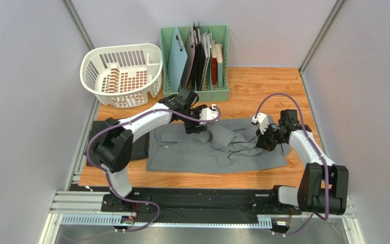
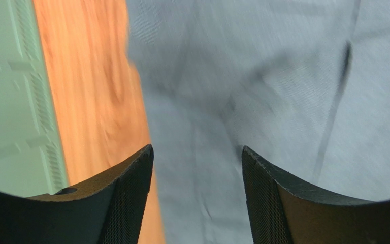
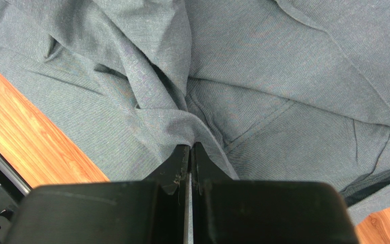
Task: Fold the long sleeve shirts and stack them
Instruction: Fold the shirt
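Observation:
A plain grey long sleeve shirt (image 1: 217,147) lies spread and rumpled across the middle of the wooden table (image 1: 263,86). Over the shirt's far edge hovers my left gripper (image 1: 196,127), open, with grey cloth (image 2: 263,91) below the gap and nothing between its fingers (image 2: 131,193). At the shirt's right side my right gripper (image 1: 263,141) is shut, pinching a raised fold of the grey shirt (image 3: 171,122) at its tips (image 3: 191,147). A dark charcoal shirt (image 1: 140,146) lies folded at the left, partly hidden under the left arm.
A white laundry basket (image 1: 123,71) stands at the back left. Beside it a green file rack (image 1: 196,56) holds folders and clipboards, and its wall shows in the left wrist view (image 2: 14,101). Grey walls close both sides.

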Motion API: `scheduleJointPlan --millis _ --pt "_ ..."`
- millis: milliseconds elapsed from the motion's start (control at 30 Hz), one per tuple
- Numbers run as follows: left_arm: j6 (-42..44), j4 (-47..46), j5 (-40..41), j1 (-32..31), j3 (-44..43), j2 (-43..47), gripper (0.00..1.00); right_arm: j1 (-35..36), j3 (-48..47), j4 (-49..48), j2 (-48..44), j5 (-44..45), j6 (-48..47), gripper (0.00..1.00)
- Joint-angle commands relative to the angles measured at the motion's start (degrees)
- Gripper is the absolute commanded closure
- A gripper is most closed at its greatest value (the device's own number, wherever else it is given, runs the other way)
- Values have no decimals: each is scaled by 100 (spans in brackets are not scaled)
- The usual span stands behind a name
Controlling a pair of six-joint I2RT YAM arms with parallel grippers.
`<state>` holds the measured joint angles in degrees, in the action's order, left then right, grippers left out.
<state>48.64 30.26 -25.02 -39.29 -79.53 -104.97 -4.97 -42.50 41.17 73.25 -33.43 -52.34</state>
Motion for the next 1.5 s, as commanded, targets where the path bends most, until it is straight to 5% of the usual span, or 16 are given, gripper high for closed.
scheduleJointPlan --millis 0,200,500,567,633,700,933,1133,1300,1433,1467 --pt "-470 226 -196 18 865 1170 30 -21 -188 -153 -31 -23 -31 100" --pt "-381 -362 172 -219 1765 1576 29 -21 -285 -223 92 -67 30 100" --pt "-1225 -1364 927 -694 1546 750 30 -13 -452 -118 189 -50 4 100" --pt "-1296 -1252 937 -703 1249 557 39 -21 -452 -100 172 -23 -5 100" --pt "-1287 -588 780 -686 932 373 75 -21 -417 -91 137 -41 -31 100" --pt "-1304 -14 334 -572 387 337 100 -21 -408 -91 137 -50 -49 100" --pt "-1454 3996 -1776 219 -809 662 100 -21 -241 14 -118 -14 -347 100" --pt "-1094 5910 -3377 966 -477 715 100 -21 13 137 -549 -120 -769 100" --pt "-1556 5834 -4272 1414 -826 -152 100 -21 163 216 -672 -129 -971 100" --pt "-2847 4397 -4188 1766 -1940 -1068 100 -21 93 199 -506 -102 -954 100" --pt "-3069 4166 -4039 1854 -2135 -1183 87 -21 58 207 -444 -120 -876 100"
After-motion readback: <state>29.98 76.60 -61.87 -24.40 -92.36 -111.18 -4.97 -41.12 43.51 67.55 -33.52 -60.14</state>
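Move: The left hand's target, the bunched left end of the loose sleeve, lies about 6 cm back, 1 cm left and 5 cm below it. The right fingers' grip on that sleeve is roughly 24 cm right of the left hand and 8 cm back. The green rack's middle is about 25 cm ahead and 2 cm left; the dark folded shirt sits some 33 cm left and 6 cm back. From the right hand, the sleeve end is about 25 cm left and 4 cm ahead. Bring the open left gripper back about 6 cm, swinging left and returning on the way, then lower it about 5 cm and pinch the sleeve end. Lift it some 11 cm while drawing back and left, swinging the fingers about 60 degrees towards the base, then ease forward 3 cm. Keep the right gripper shut on the sleeve's other end, nearly still. ##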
